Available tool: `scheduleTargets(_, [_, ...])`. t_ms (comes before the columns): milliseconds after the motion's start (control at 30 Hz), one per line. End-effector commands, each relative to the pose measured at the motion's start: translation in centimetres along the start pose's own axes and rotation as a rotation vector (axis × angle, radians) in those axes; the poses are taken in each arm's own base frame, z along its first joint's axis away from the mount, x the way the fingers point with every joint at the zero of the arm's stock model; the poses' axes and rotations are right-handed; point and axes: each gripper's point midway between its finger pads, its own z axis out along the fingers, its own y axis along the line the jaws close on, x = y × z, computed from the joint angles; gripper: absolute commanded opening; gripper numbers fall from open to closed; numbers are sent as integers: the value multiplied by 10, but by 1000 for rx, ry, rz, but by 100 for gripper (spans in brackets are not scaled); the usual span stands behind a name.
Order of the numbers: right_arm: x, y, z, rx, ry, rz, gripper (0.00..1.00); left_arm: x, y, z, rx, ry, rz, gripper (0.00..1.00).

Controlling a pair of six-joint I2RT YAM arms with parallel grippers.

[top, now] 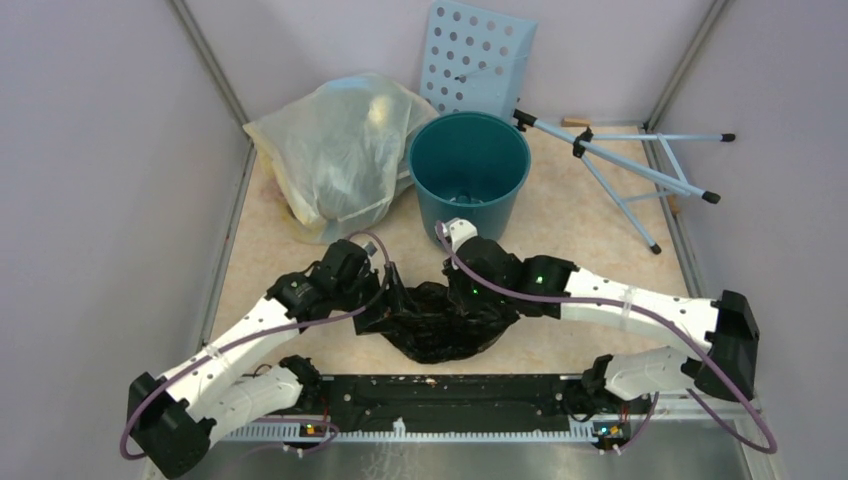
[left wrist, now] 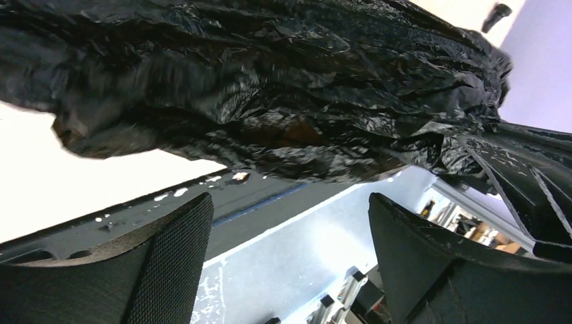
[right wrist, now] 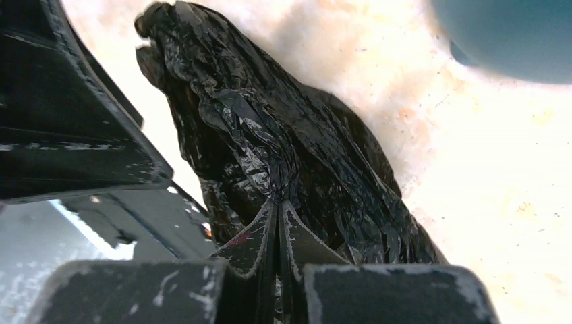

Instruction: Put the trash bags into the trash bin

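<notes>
The black trash bag (top: 440,325) hangs crumpled over the table near the front, between my two grippers. My right gripper (top: 468,296) is shut on a gathered fold of it; in the right wrist view the closed fingertips (right wrist: 278,206) pinch the glossy plastic (right wrist: 283,148). My left gripper (top: 385,297) is at the bag's left end. In the left wrist view it (left wrist: 289,202) is open and empty, with the bag (left wrist: 283,88) stretched just beyond its fingertips. The teal trash bin (top: 470,170) stands upright behind the bag; its edge also shows in the right wrist view (right wrist: 506,34).
A large translucent yellowish bag (top: 340,150) bulges left of the bin. A pale blue perforated panel (top: 475,55) leans on the back wall. A folding stand (top: 640,165) lies at the back right. A black rail (top: 450,395) runs along the front edge.
</notes>
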Motion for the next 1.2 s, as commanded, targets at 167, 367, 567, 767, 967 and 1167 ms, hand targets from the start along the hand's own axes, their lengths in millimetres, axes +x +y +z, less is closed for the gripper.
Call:
scheduleTargets(167, [-29,20,-28,-89,-110,123,0,-3,-4,-5,47,-55,-118,82])
scheduleTargets(367, [-25,16,-32,-83,-124,172,0,-1,18,-1,-36,-73,-140,78])
scheduleTargets(567, [-21,11,-33,-58,-110,183,0,-6,36,4,-103,-123,-193,82])
scheduleTargets(767, [-17,4,-36,-33,-114,216,0,-13,53,27,-149,-152,-243,79])
scheduleTargets(967, [-12,-23,-47,83,-163,320,0,-41,79,34,-285,-268,-164,60])
scheduleTargets(1167, [4,-87,-69,339,-168,401,0,-54,94,13,-464,-279,-8,29])
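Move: From the left hand, the middle of the black trash bag lies about 10 cm to the right, 1 cm back and 8 cm down, its left edge reaching in close to the hand. The right hand, already pinching the bag, has that middle 5 cm back, 2 cm left and 10 cm below. Seen from the left hand, the trash bin stands some 22 cm ahead and 15 cm to the right, and the pale bag 32 cm ahead, 9 cm left. Sinking about 8 cm and easing left some 5 cm after a slight rise, the left hand ends with a short forward push at the black bag's left edge, its fingers tipping steeper downward and narrowing around that edge. Keeping its shut pinch, the right hand first lifts the bag about 3 cm, then draws it roughly 5 cm right, swinging clockwise. ##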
